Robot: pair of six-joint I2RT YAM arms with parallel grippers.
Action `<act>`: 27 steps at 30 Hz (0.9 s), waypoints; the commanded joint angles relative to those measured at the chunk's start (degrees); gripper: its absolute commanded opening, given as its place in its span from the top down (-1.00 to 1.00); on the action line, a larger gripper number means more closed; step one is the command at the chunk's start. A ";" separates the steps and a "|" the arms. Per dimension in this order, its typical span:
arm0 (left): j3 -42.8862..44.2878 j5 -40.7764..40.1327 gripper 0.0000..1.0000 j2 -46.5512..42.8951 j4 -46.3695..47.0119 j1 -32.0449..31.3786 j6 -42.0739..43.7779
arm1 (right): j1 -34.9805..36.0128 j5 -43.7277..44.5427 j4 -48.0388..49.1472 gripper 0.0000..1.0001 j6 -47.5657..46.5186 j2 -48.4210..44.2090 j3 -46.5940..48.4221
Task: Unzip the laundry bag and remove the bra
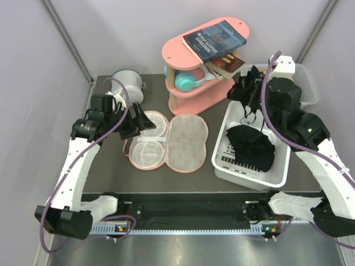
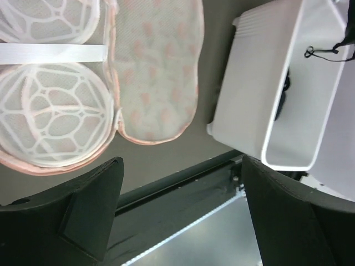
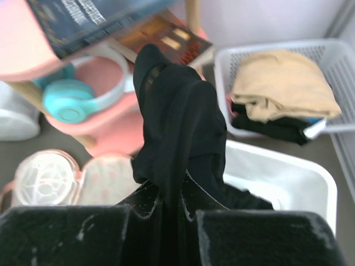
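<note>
The laundry bag [image 1: 187, 142] lies unzipped and spread flat on the table, its patterned lid [image 2: 161, 66] folded out to the right of two white plastic dome frames [image 2: 47, 116]. My left gripper [image 1: 141, 121] hovers over the bag's left half, open and empty [image 2: 180, 210]. My right gripper [image 1: 254, 94] is raised above the white bin and is shut on a black bra [image 3: 172, 111]. The bra [image 1: 244, 88] hangs from the jaws, its straps dangling. In the right wrist view the bag [image 3: 105, 177] shows at the lower left.
A white bin [image 1: 277, 177] right of the bag holds a black garment [image 1: 252, 147]. Behind stand a pink shelf [image 1: 202, 61] with books and teal headphones, a white-grey cylindrical container [image 1: 127, 83], and a slotted basket [image 1: 308, 83] with folded clothes [image 3: 277, 83].
</note>
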 commanded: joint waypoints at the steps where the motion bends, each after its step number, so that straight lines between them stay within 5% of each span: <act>1: 2.94 -9.57 -0.82 1.16 -2.45 -5.25 3.47 | -3.06 -2.61 -8.13 1.00 6.08 -1.49 -2.86; 12: 1.27 -15.57 -0.80 4.50 1.93 -17.21 -0.48 | -3.77 -2.44 -19.47 1.00 17.94 -5.27 -9.98; 15: 0.92 -16.53 -0.80 5.03 2.72 -18.96 -1.19 | -3.77 -2.61 -21.58 0.58 19.88 -5.63 -10.51; 16: 1.00 -16.97 -0.80 5.46 2.73 -19.50 -1.10 | -3.77 -2.70 -21.94 0.07 20.06 -5.72 -10.25; 19: 1.09 -19.61 -0.77 6.69 2.73 -22.13 -1.19 | -3.85 -2.53 -24.39 -0.71 20.59 -5.45 -8.50; 22: 1.09 -21.36 -0.75 8.36 3.08 -25.12 -1.28 | -3.85 -1.30 -27.37 -0.98 20.94 -4.84 -6.22; 27: 1.18 -22.86 -0.75 11.09 5.62 -29.77 -2.85 | -3.85 -1.82 -29.85 -1.00 20.85 -5.01 -3.48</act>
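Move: The right hand holds the bra high up, with the white bin's middle about 6 cm back, 6 cm right and 33 cm below, and the black cloth in the bin lying 4 cm deeper. The pink shelf stands some 14 cm ahead and 13 cm left of that hand, the rear basket 18 cm ahead and 18 cm right. From the open left hand, the opened laundry bag is about 4 cm ahead, 6 cm right, 23 cm down; the shelf, 22 cm ahead and 20 cm right. Still pinching the bra, the right hand sinks about 12 cm over the white bin, easing back 6 cm and a little right while tipping some 25 degrees downward, then opens wide and lets the bra go. The left hand, still open and touching nothing, travels some 8 cm right and 6 cm down over the laundry bag, towards its plain right half. ##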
